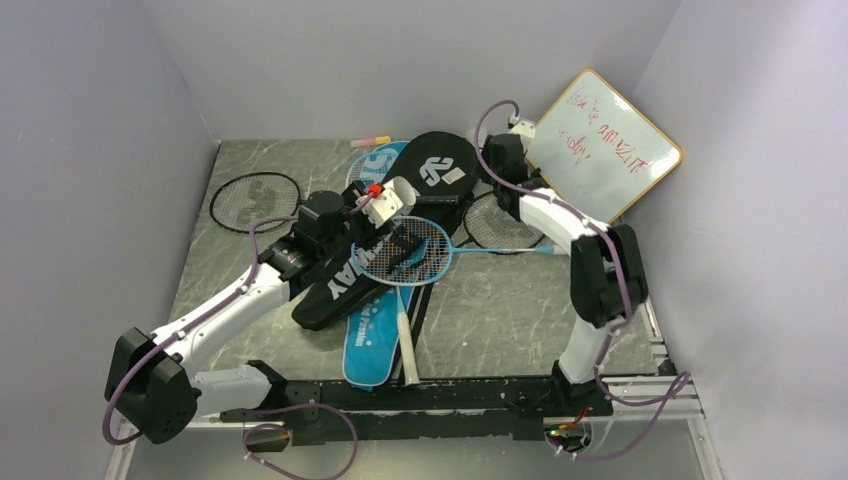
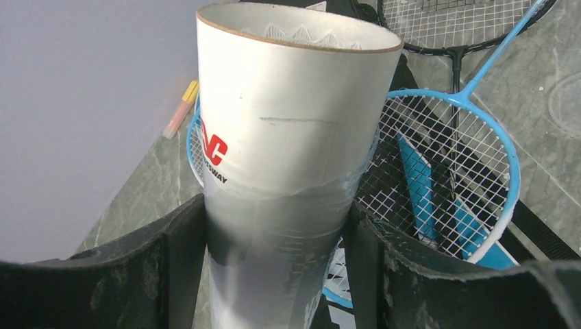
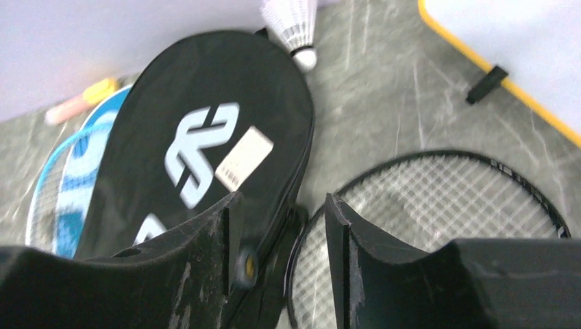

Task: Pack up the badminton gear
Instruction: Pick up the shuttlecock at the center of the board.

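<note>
My left gripper is shut on a white tube with red lettering, holding it above the pile; a feather edge shows inside the tube's open mouth. Below it a light-blue racket lies on the black bag, which crosses the blue bag. My right gripper is open, low over the black bag's edge and the rim of a black racket. A white shuttlecock lies past the bag's far end. Another black racket lies far left.
An orange-rimmed whiteboard with red writing leans on the right wall, close to my right arm. A pink and yellow marker lies by the back wall. Grey walls close in the table on three sides.
</note>
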Robot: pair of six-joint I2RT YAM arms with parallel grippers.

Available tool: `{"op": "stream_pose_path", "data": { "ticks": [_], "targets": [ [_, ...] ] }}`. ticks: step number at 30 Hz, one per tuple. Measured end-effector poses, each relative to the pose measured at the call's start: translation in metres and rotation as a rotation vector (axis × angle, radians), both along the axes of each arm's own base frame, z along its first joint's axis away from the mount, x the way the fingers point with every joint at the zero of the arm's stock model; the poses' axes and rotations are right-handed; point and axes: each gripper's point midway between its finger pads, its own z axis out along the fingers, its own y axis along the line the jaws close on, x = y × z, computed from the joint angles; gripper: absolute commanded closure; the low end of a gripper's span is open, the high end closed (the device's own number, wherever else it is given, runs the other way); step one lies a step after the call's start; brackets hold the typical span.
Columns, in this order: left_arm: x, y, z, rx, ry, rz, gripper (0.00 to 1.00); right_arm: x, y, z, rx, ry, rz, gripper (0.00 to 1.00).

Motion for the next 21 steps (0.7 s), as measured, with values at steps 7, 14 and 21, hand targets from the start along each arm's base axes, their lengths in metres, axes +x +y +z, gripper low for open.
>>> {"op": "stream_pose_path", "data": {
  "ticks": [7, 14, 21],
  "targets": [
    [0.0, 0.0, 0.0, -0.002, 0.001, 0.0, 0.47, 0.07, -0.023, -0.036, -0.053, 0.007, -0.069, 0.51],
    [0.001, 0.0, 0.001, -0.014, 0.001, 0.001, 0.46, 0.119, -0.032, -0.087, -0.101, 0.052, -0.074, 0.52],
    [0.004, 0.003, 0.003, -0.025, -0.002, 0.009, 0.47, 0.151, -0.029, -0.121, -0.133, 0.078, -0.028, 0.5]
  ]
}}
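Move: The shuttlecock by the back wall lies about 22 cm ahead of the right hand, almost dead in line sideways, and some 15 cm below it. The black bag's rounded head is about 14 cm ahead and 10 cm left of that hand; the black racket's head is about level with it, 4 cm right; the whiteboard's left corner is roughly 19 cm ahead, 11 cm right. From the left hand, the shuttlecock is about 38 cm forward, 20 cm right and 21 cm down. The shuttlecock is approached by the empty right hand, which reaches about 15 cm forward and sinks some 12 cm past the bag's rounded end, the descent steepening as the forward reach slows. Its half-open fingers keep their gap, and the wrist rolls slightly, left side down; no touch yet. The left hand stays put, still gripping the white tube. ##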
